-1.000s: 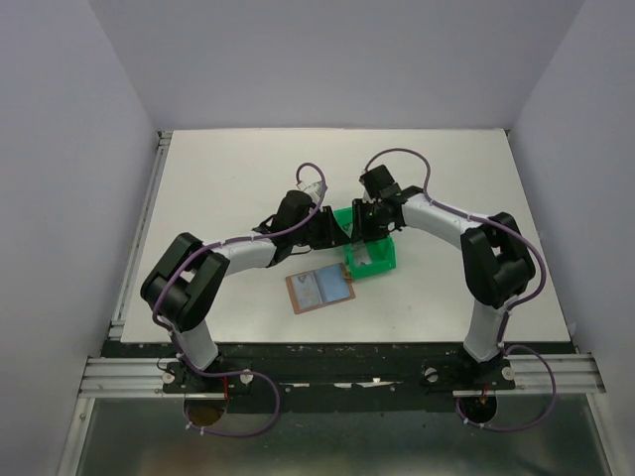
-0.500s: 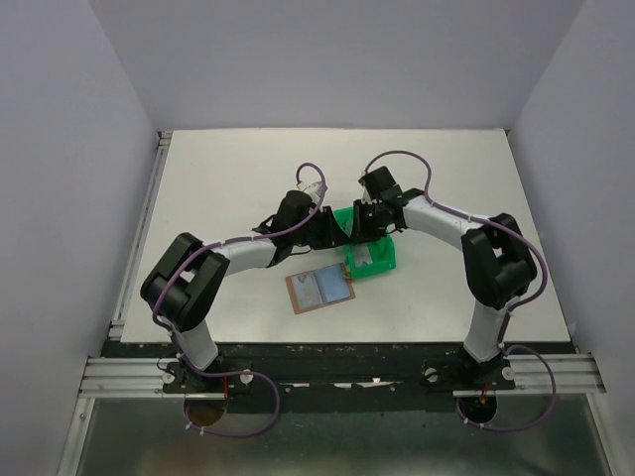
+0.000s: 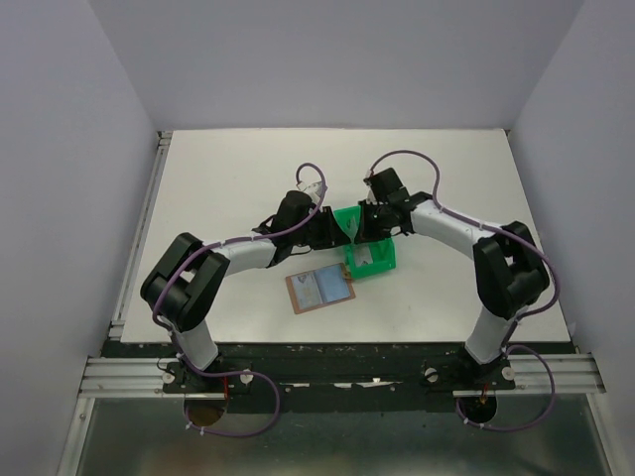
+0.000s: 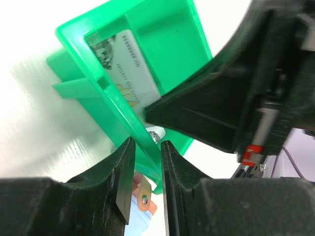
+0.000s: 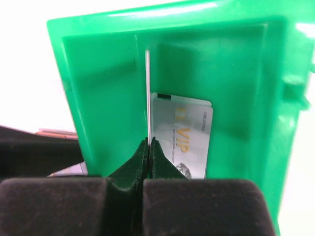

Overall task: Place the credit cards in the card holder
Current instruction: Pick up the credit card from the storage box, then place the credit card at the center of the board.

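Note:
Edge-on in the right wrist view, one credit card shows as a thin white line, and my right gripper is shut on its near edge inside the green bin. A second credit card, silver with gold "VIP" lettering, lies on the bin's floor and also shows in the left wrist view. My left gripper has the bin's wall between its fingers. The card holder lies open on the table just in front of the bin; its tan snap tab shows below the left fingers.
The green bin sits mid-table with both grippers crowded over its middle. White table runs all round, with grey walls at the left, right and back.
The right gripper's jaws have closed onto the upright card's edge. The right arm's elbow has shifted slightly to the right. The left arm and the bin have stayed put.

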### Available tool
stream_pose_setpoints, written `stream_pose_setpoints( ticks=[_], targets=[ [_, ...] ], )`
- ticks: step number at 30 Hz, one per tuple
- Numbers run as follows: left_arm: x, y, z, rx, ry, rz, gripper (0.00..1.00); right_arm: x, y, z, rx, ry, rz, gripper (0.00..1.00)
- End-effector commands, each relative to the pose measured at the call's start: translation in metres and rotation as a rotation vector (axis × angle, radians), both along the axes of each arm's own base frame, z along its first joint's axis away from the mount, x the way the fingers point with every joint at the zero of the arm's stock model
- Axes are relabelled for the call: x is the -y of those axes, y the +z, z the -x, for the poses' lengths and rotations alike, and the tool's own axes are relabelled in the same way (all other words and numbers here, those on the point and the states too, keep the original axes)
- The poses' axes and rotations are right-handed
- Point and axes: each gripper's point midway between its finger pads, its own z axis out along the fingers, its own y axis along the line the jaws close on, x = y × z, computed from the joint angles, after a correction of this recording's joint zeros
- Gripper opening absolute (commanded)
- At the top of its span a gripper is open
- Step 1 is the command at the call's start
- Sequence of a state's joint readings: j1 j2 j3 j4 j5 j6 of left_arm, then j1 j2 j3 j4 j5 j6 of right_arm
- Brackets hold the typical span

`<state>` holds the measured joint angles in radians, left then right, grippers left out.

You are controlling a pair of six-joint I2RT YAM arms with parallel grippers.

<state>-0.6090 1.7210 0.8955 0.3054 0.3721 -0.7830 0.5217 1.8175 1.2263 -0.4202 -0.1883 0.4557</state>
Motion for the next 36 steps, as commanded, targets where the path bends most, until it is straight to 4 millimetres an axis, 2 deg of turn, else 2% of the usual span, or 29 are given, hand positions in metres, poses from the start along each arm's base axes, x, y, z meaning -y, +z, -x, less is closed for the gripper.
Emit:
stream_pose_setpoints(
  ticks=[1, 7, 14, 21, 29, 30, 36],
  targets=[
    [0.000, 0.003, 0.003, 0.000, -0.017, 0.005, 0.36, 0.020, 0.038, -0.007, 0.135, -0.059, 0.031, 0.00],
    [0.004, 0.031, -0.001, 0.041, -0.034, 0.050, 0.45, 0.044, 0.072, 0.004, 0.234, -0.097, 0.052, 0.00],
    [0.003, 0.070, 0.006, 0.105, -0.052, 0.106, 0.47, 0.063, 0.093, 0.033, 0.299, -0.113, 0.023, 0.00],
    [-0.019, 0.104, 0.029, 0.186, -0.030, 0.126, 0.49, 0.047, 0.122, 0.075, 0.342, 0.022, -0.174, 0.00],
    [-0.057, 0.122, 0.070, 0.263, 0.025, 0.162, 0.52, 0.008, 0.159, 0.133, 0.321, 0.265, -0.527, 0.00],
    [-0.062, 0.130, 0.075, 0.288, 0.032, 0.179, 0.53, 0.003, 0.165, 0.139, 0.319, 0.290, -0.571, 0.00],
    [-0.080, 0.148, 0.106, 0.347, 0.041, 0.259, 0.57, -0.009, 0.184, 0.163, 0.262, 0.362, -0.751, 0.01]
  ],
)
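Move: The right hand already pinches one card upright inside the green storage box. From this hand the open card holder lies about 9 cm back, 9 cm to the left and 4 cm below; the box's middle is roughly 2 cm to the right and 1 cm ahead, and the remaining card some 2 cm to the right and 2 cm down. The left hand's fingers straddle the box's left rim; from them the card holder is about 9 cm back, 6 cm to the left and 8 cm lower. Straight up at first, drifting right, the right hand lifts its pinched card out of the box, then swings back towards the robot while still climbing, about 15 cm up and 14 cm back in all, its left side rolling up some 30 degrees. The left hand spreads its fingers a little, comes off the rim upwards, then retreats back and left over the card holder, its fingers tipping upward. ##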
